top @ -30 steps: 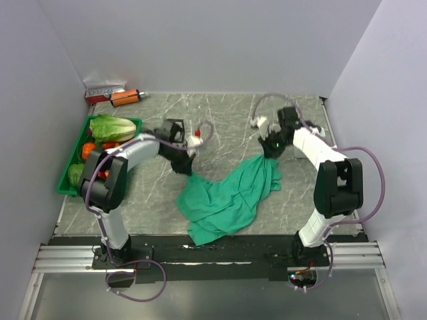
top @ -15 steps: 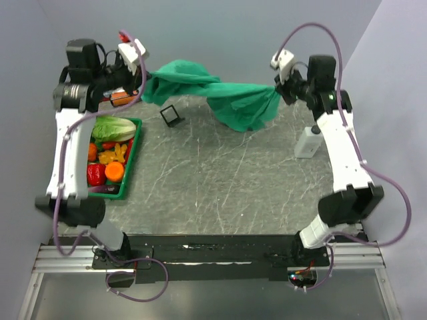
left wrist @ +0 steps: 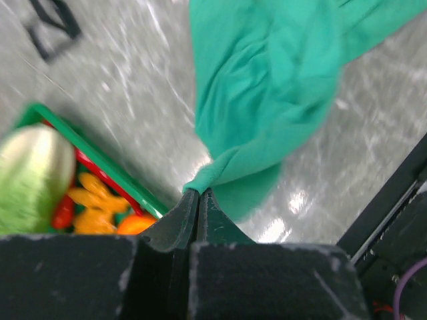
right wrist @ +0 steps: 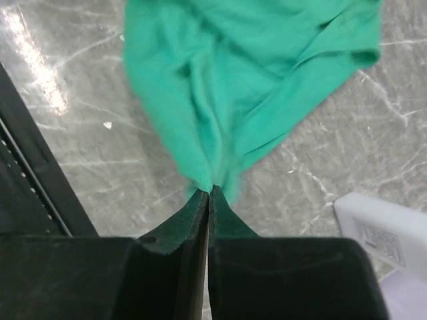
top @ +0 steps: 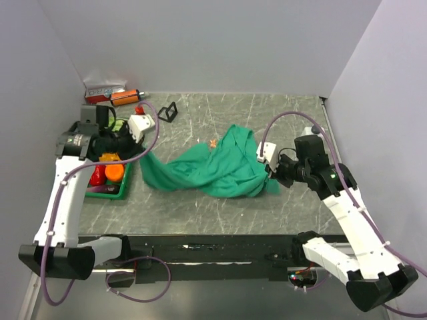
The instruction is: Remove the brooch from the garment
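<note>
The teal-green garment (top: pixel 213 170) lies stretched and wrinkled across the middle of the table between both arms. The brooch (top: pixel 213 143), a tiny orange speck, sits at the cloth's far edge near the centre. My left gripper (top: pixel 143 159) is shut on the garment's left corner beside the tray; in the left wrist view a pinch of garment (left wrist: pixel 267 100) leaves the closed left gripper (left wrist: pixel 199 192). My right gripper (top: pixel 269 171) is shut on the right end; in the right wrist view the garment (right wrist: pixel 233 87) fans out from the closed right gripper (right wrist: pixel 210 191). Neither wrist view shows the brooch.
A green tray (top: pixel 125 181) of vegetables sits at the left, its rim (left wrist: pixel 100 159) close to my left fingers. A small black stand (top: pixel 168 112) and an orange item (top: pixel 125 98) are at the back left. A white container (right wrist: pixel 390 227) stands right of my right gripper.
The garment went from a heap on the table to held high and stretched at the back, and now is lowered and drawn out over the table centre. Both arms moved toward the front.
</note>
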Robot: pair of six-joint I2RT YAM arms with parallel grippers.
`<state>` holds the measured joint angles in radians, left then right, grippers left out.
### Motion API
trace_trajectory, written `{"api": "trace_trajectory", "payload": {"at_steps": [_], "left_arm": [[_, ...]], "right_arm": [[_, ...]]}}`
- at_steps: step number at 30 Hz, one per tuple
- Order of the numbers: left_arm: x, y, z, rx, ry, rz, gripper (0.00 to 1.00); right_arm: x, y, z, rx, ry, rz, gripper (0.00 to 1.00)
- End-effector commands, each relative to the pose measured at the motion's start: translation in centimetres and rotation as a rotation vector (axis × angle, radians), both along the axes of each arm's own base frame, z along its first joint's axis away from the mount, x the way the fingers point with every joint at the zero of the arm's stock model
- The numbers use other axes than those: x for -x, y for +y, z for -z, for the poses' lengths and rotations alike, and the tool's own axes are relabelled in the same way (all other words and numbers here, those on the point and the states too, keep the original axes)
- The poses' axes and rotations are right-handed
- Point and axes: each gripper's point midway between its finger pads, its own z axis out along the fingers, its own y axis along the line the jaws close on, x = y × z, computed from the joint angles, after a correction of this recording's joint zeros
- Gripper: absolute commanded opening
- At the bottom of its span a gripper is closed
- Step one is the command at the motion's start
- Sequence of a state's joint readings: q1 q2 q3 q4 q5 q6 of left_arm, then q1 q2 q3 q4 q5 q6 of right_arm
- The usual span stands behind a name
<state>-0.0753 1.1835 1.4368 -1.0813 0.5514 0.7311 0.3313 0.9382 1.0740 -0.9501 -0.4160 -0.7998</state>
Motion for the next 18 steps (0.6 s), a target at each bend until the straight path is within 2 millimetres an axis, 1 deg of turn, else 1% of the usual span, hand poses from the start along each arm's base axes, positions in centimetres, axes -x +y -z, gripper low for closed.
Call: {"api": "trace_trajectory", "payload": {"at_steps": [1,2,3,4,6,8,9,10,11,12,13,14,15,16,17,18], "left_arm": [[-2.6,1.2,2.0,-0.041,-0.014,-0.08,0.02],[-4.5,1.3,1.7,-0.023,-0.049,-0.121,0.08],[-4.9,1.1,1.6,-0.002,-0.045,-0.135,0.32],[-5.2,0.9,1.6,0.01,-0.041,-0.138,0.42],[-5.6,0.7,1.7,0.021,-0.048,-0.126,0.59],[-5.5,0.5,2.3,0.025,-0.045,-0.115,0.63],[-5.4,0.4,2.5,0.023,-0.048,-0.103,0.65],[-5.3,0.3,2.8,0.027,-0.042,-0.099,0.66],[-5.0,0.2,4.0,0.03,-0.016,-0.101,0.67],[-5.4,0.1,4.5,0.047,-0.009,-0.118,0.67],[-5.5,0.1,5.2,0.054,0.01,-0.129,0.67],[-5.5,0.1,7.2,0.054,0.062,-0.141,0.67],[-5.9,0.0,7.7,0.068,0.075,-0.173,0.67],[-6.2,-0.1,8.5,0.07,0.095,-0.192,0.67],[-6.6,0.0,9.8,0.069,0.135,-0.218,0.66],[-6.7,-0.1,10.3,0.084,0.163,-0.249,0.66]], "right_arm": [[-3.7,1.3,-3.4,-0.084,-0.057,0.071,0.2],[-4.5,1.5,-3.9,-0.089,-0.062,0.08,0.28],[-5.8,1.8,-4.5,-0.095,-0.064,0.094,0.36],[-6.5,1.8,-4.7,-0.096,-0.063,0.104,0.43],[-7.8,1.7,-4.8,-0.113,-0.052,0.118,0.47],[-9.1,0.8,-4.9,-0.141,-0.056,0.15,0.55],[-9.6,0.9,-4.4,-0.152,-0.037,0.156,0.59],[-10.2,0.9,-4.2,-0.163,-0.042,0.154,0.61],[-10.9,0.8,-3.7,-0.151,-0.039,0.165,0.61],[-11.9,0.9,-2.3,-0.146,-0.001,0.189,0.61],[-12.9,0.8,-1.9,-0.147,0.005,0.223,0.61],[-14.1,1.0,-1.7,-0.169,0.023,0.272,0.61],[-15.8,1.3,-0.7,-0.169,0.066,0.3,0.61],[-16.8,1.5,-0.2,-0.179,0.093,0.326,0.61],[-17.6,1.5,0.5,-0.192,0.143,0.392,0.61],[-19.3,1.8,1.7,-0.192,0.187,0.422,0.61]]}}
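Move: Both hands still pinch the raised ends of the garment. The brooch, face up on the far part of the cloth, lies about 20 cm ahead of the left hand, 21 cm to its right and 25 cm below; the vegetable tray is centred some 12 cm ahead and 15 cm left of that hand. From the right hand the brooch is roughly 26 cm ahead, 14 cm left and 19 cm lower, with the white canister about 23 cm ahead and 18 cm right. Both grippers let go of the garment's ends, their fingers opening to well over half. The left hand dips and eases forward about 5 cm, then sinks further, 8 cm down in all, beside the tray. The right hand swings forward some 13 cm, rising slightly before sinking back, towards the brooch's side of the cloth, turning clockwise as its fingers tip down. ##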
